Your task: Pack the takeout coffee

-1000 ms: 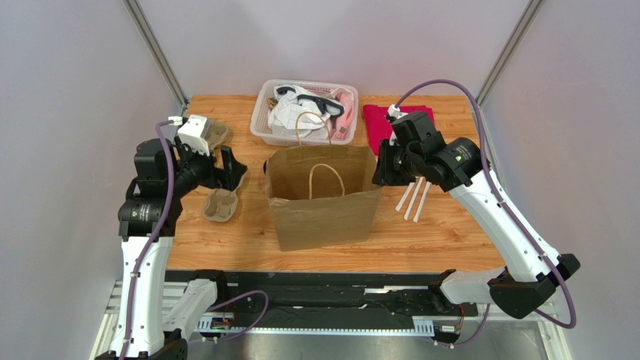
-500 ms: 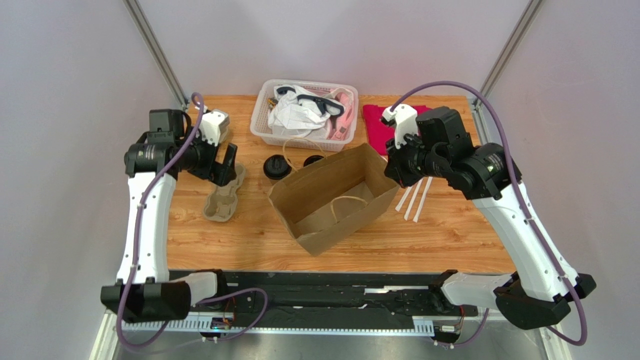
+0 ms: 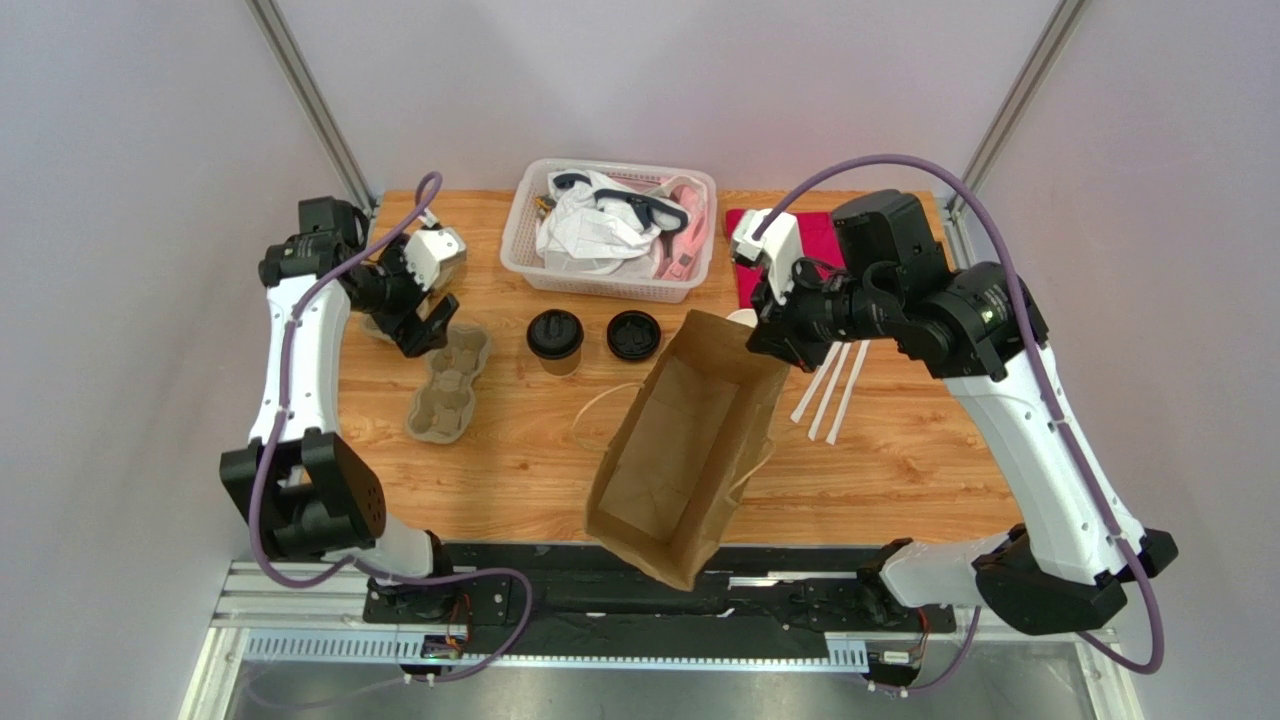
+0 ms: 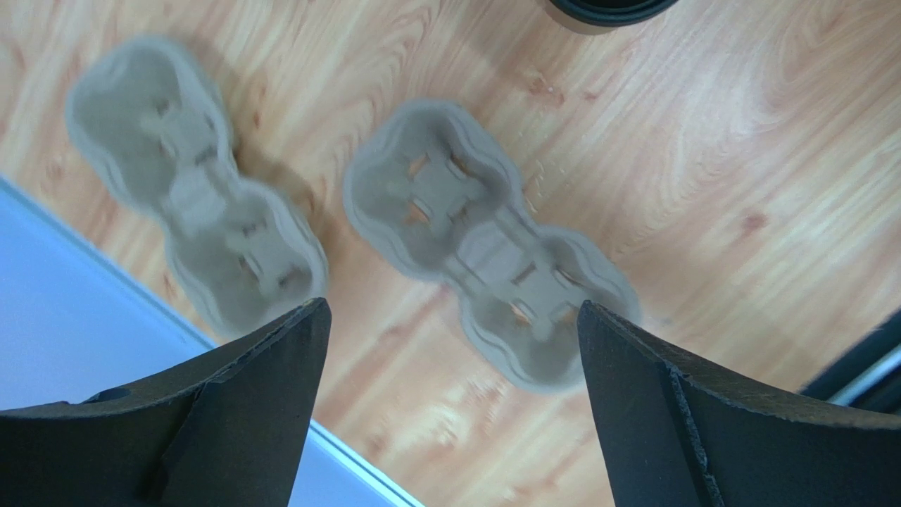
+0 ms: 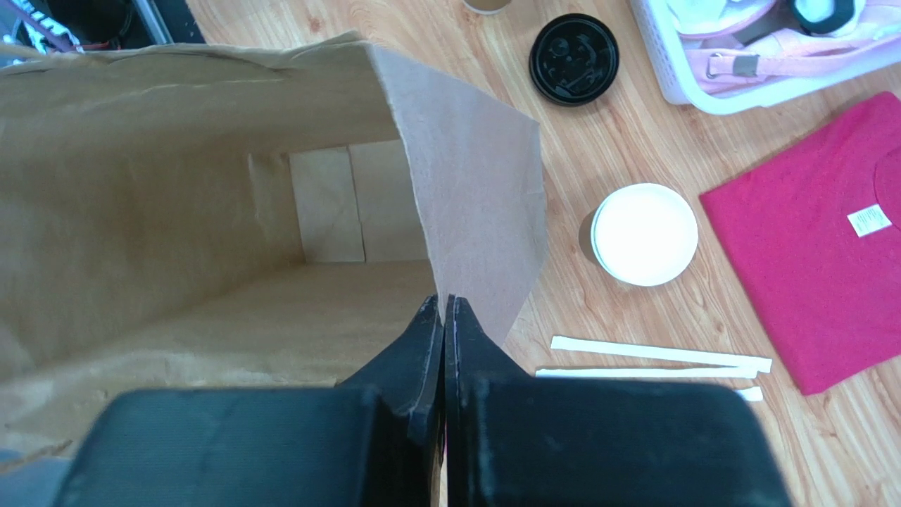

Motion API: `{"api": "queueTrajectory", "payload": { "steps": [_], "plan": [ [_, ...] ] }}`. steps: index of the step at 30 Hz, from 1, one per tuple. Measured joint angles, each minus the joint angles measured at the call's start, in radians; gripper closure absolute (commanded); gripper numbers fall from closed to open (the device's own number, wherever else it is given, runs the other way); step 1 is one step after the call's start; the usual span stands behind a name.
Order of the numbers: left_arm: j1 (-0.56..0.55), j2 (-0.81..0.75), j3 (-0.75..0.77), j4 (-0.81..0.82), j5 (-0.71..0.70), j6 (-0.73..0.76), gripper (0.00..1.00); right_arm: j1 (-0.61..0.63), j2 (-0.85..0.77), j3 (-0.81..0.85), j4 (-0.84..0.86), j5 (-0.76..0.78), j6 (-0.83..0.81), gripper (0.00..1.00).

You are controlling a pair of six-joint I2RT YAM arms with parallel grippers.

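Note:
The takeout coffee (image 3: 555,338), a brown paper cup with a black lid, stands mid-table; its lid edge (image 4: 608,8) shows at the top of the left wrist view. My right gripper (image 3: 762,339) (image 5: 444,303) is shut on the side wall of the big brown paper bag (image 3: 684,450) (image 5: 212,211). The bag hangs tilted from it, mouth up at the gripper and bottom toward the near edge. My left gripper (image 3: 419,320) (image 4: 453,308) hovers open and empty above two pulp cup trays, one (image 4: 486,243) nearer the coffee, the other (image 4: 196,201) by the table's left edge.
A second black lid (image 3: 633,335) (image 5: 574,58) sits right of the coffee. An open cup, white inside (image 5: 644,233), stands by the bag's rim. White wrapped straws (image 5: 656,359) and a pink cloth (image 5: 835,232) lie at the back right, a white basket of clutter (image 3: 612,222) at the back middle.
My right gripper closed on the bag wall and swung the bag round, its bottom now at the near edge, uncovering the cups. My left arm came down toward the cup trays.

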Motion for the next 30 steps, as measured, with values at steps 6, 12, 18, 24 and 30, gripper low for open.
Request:
{"api": "queueTrajectory", "payload": {
  "steps": [6,12,18,24,30],
  "plan": [
    [0.002,0.246,0.097,-0.002,0.08,0.278,0.16,-0.002,0.066,0.075,-0.029,-0.032,-0.059,1.0],
    [0.003,0.388,0.139,0.003,0.097,0.447,0.21,-0.003,0.129,0.21,-0.037,-0.064,-0.108,1.0],
    [-0.003,0.45,0.141,0.026,0.072,0.548,0.24,-0.003,0.163,0.248,-0.038,-0.073,-0.117,1.0],
    [-0.014,0.521,0.163,0.055,0.033,0.579,0.25,-0.002,0.193,0.25,-0.035,-0.038,-0.082,1.0],
    [-0.028,0.546,0.164,0.077,-0.001,0.593,0.26,0.002,0.195,0.25,-0.033,0.0,-0.031,1.0]
  ]
}}
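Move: The nearer carrier half lies almost straight below the left hand, its middle some 17 cm down, with its far end reaching about 9 cm ahead. The farther carrier half is about 15 cm ahead and 7 cm left of the left hand, the lidded coffee cup 5 cm ahead and 19 cm right. The paper bag, held by the right hand, has its middle about 10 cm back, 10 cm left and 15 cm below that hand; the open cup is 17 cm ahead, 1 cm right, the loose lid 21 cm ahead, 16 cm left. The nearer carrier half's far-end rim is what the left hand comes down to: about 14 cm down and 9 cm forward, turning some 30 degrees clockwise, fingers narrowing from wide open to about three quarters. The right hand keeps its closed pinch on the bag's rim and takes it forward and a little left, rising slightly before settling part of the way back. ##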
